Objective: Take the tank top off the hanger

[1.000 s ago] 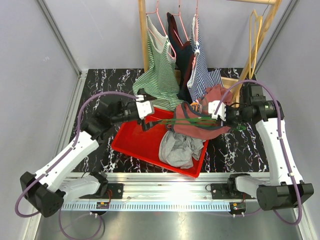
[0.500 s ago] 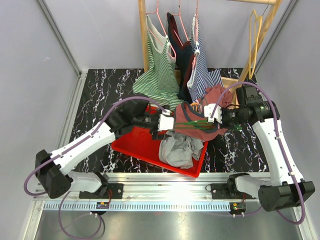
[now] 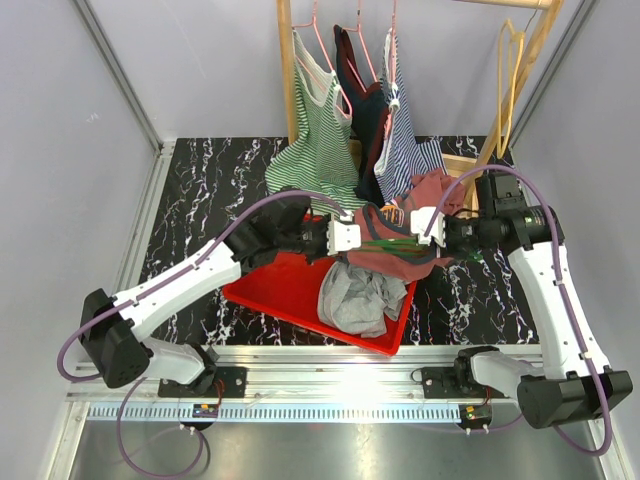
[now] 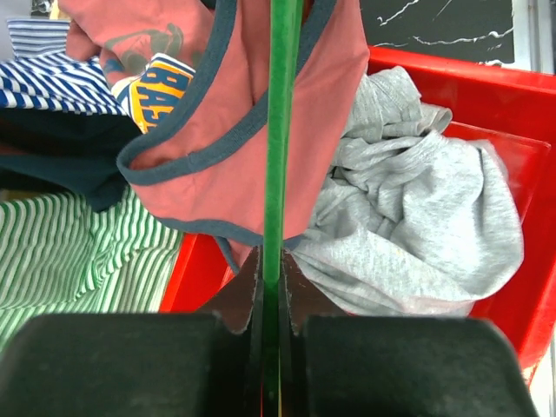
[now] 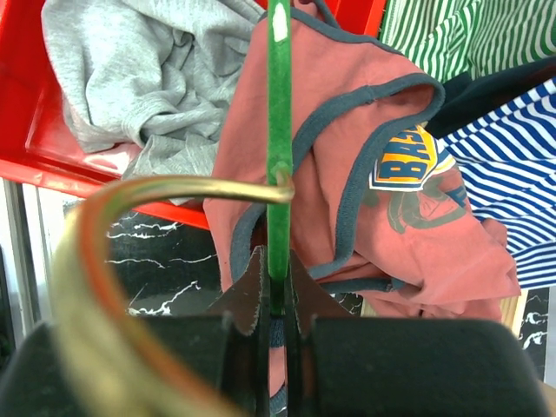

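A salmon-pink tank top (image 3: 400,258) with navy trim hangs on a green hanger (image 3: 385,243) held level above the red tray's far edge. My left gripper (image 3: 358,236) is shut on the hanger's left end. In the left wrist view the green bar (image 4: 280,130) runs straight out from between the jaws (image 4: 271,261), with the tank top (image 4: 226,174) beneath it. My right gripper (image 3: 424,226) is shut on the middle of the hanger (image 5: 279,130), just below its brass hook (image 5: 217,188). The tank top (image 5: 373,234) bunches behind the right gripper (image 5: 276,261).
A red tray (image 3: 265,290) holds a crumpled grey garment (image 3: 355,295) under the hanger. Behind it a wooden rack (image 3: 286,70) carries a green-striped top (image 3: 318,140), a dark navy one (image 3: 362,110) and a blue-striped one (image 3: 405,140). Empty yellow hangers (image 3: 512,70) hang at the right.
My left arm has swung right from above the tray's left side to the hanger's left end, and its gripper has gone from open to shut on the green bar. The right gripper has barely moved.
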Tool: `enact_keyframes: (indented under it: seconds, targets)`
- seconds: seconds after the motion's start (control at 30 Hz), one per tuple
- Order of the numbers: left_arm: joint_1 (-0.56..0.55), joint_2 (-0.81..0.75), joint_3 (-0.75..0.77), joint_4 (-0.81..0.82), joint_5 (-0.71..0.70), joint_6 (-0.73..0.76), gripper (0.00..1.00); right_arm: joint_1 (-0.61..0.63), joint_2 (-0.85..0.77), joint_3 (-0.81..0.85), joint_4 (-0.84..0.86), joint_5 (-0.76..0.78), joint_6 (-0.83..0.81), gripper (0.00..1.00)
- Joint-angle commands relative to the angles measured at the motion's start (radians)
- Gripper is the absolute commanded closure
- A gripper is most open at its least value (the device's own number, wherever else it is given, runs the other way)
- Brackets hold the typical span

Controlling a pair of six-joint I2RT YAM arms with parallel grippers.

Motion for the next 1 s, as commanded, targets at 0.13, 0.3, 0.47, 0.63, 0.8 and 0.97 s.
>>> enact_keyframes:
  seconds: [0.13, 0.3, 0.47, 0.63, 0.8, 0.97]
  targets:
    - [-0.001, -0.065, -0.034, 0.116, -0.1, -0.171, 1.0, 0.008, -0.036, 0.069, 0.144, -0.057, 0.307, 0.47]
    - [0.001, -0.142, -0.102, 0.158, -0.156, -0.339, 1.0, 0.008, -0.052, 0.151, 0.226, 0.006, 0.564, 0.0]
    - [0.013, -0.198, -0.166, 0.185, -0.156, -0.448, 1.0, 0.006, -0.064, 0.2, 0.249, 0.113, 0.75, 0.0]
    - [0.042, -0.248, -0.223, 0.217, -0.133, -0.559, 1.0, -0.012, -0.111, 0.099, 0.281, 0.187, 0.747, 0.0]
    - [0.059, -0.301, -0.262, 0.236, -0.108, -0.573, 1.0, -0.025, -0.148, 0.039, 0.269, 0.189, 0.716, 0.0]
    - [0.065, -0.317, -0.271, 0.222, -0.104, -0.562, 1.0, -0.035, -0.161, 0.016, 0.258, 0.198, 0.698, 0.0]
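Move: Both my hands already grip the green hanger, about 14 cm apart. From my left hand, the coral tank top's middle is some 12 cm to the right, 4 cm ahead and 9 cm lower. The grey top is about 5 cm back, 4 cm right and 19 cm below this hand. From my right hand, the tank top lies roughly 4 cm ahead, 3 cm left and 10 cm down. My right hand lets go of the green hanger, opening wide, lifts about 9 cm clear of it, then sinks back some 4 cm over the tank top's right side while turning clockwise about 30 degrees. Meanwhile my left hand keeps its pinch and draws the hanger about 5 cm left and slightly back, swinging counter-clockwise. ##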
